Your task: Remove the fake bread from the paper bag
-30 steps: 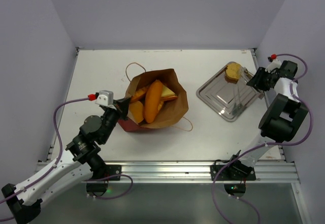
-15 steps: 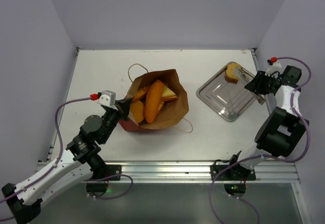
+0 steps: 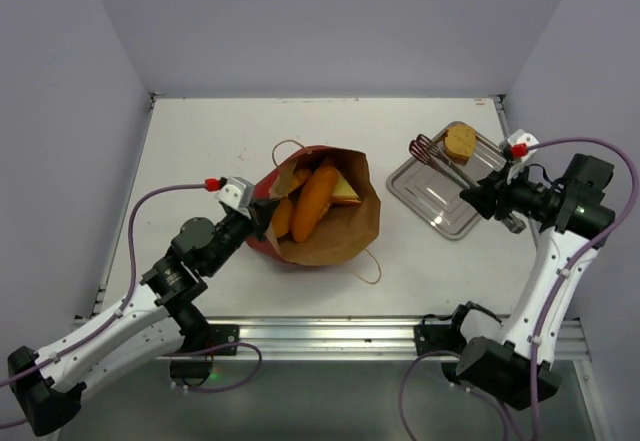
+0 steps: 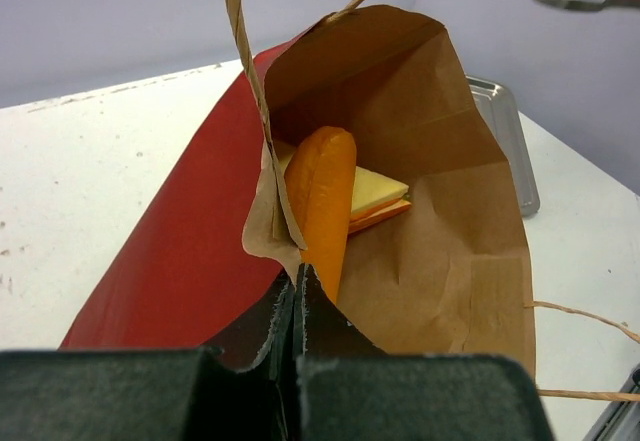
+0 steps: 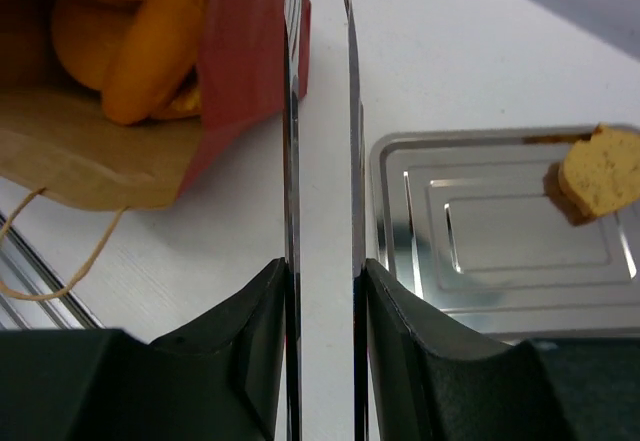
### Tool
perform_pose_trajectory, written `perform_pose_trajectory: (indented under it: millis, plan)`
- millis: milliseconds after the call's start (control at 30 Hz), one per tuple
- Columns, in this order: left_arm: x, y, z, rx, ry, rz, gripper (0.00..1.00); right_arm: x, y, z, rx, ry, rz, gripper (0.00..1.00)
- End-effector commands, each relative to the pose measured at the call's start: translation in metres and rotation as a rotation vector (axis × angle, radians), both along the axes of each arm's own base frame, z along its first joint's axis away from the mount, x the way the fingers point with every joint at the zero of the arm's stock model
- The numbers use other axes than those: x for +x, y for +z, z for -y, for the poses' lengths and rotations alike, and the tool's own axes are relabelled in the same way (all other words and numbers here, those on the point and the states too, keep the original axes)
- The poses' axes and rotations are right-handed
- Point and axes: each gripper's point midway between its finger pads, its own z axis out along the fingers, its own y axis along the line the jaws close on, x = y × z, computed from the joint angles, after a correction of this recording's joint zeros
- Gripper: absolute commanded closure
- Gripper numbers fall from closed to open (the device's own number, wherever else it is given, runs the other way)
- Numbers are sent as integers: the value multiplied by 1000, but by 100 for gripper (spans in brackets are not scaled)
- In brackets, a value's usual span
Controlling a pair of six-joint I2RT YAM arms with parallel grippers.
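The paper bag (image 3: 345, 226), red outside and brown inside, lies open mid-table with several orange fake bread pieces (image 3: 312, 203) in it. My left gripper (image 3: 262, 213) is shut on the bag's near-left rim. In the left wrist view the gripper (image 4: 297, 276) pinches the rim of the bag (image 4: 440, 161), a long loaf (image 4: 325, 191) just behind it. My right gripper (image 3: 478, 198) holds metal tongs (image 3: 440, 161), whose tips are over the silver tray's left corner. In the right wrist view the tongs (image 5: 292, 111) point between the bag (image 5: 240, 51) and the tray.
A silver tray (image 3: 440, 206) lies right of the bag with one brown bread piece (image 3: 460, 142) at its far corner. A thin loop handle trails from the bag toward the front edge. Walls close in the table on three sides.
My right arm has swung in from the far right and now points the tongs left toward the back. My left gripper has shifted the bag a little to the right.
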Motion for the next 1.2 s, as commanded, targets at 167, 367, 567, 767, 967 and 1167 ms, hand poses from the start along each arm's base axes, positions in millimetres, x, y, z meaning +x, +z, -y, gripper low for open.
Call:
perform_pose_trajectory:
  millis: [167, 367, 567, 767, 967, 1167]
  plan:
    - [1, 47, 15, -104, -52, 75, 100, -76, 56, -68, -124, 309, 299, 61]
    - [6, 53, 23, -125, -55, 63, 100, -77, 53, -73, -129, 357, 302, 60]
    - [12, 54, 29, -131, -56, 52, 100, -61, 43, -86, -25, 404, 123, 60]
    - [18, 52, 30, -113, -36, 44, 100, -46, 39, -122, -89, 483, 93, 60]
    - [21, 45, 32, -86, -32, 29, 100, -26, 1, -131, -372, 473, 31, 60]
    - [18, 29, 35, -38, -61, 4, 100, 1, 11, -116, -677, 446, 176, 60]
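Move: The long orange fake bread in the bag lies some 29 cm to the right hand's left, 7 cm ahead and 14 cm below it; that hand already holds the tongs. The sandwich is about 6 cm nearer on the right of this bread, while the tray sits 17 cm ahead, 4 cm right and 26 cm below. From the left hand, still pinching the bag's rim, the orange bread is roughly 8 cm ahead, 8 cm right and 11 cm lower. The bag's open mouth is where the tongs go, still held slightly open: the right hand first lifts some 7 cm while drawing back and left, then swings further left and sinks, about 14 cm left overall, turning some 30 degrees counter-clockwise with its left side dipping, to bring the tips beside the orange bread and sandwich. The left hand keeps the rim pinched and eases it about 3 cm right and a little forward. ##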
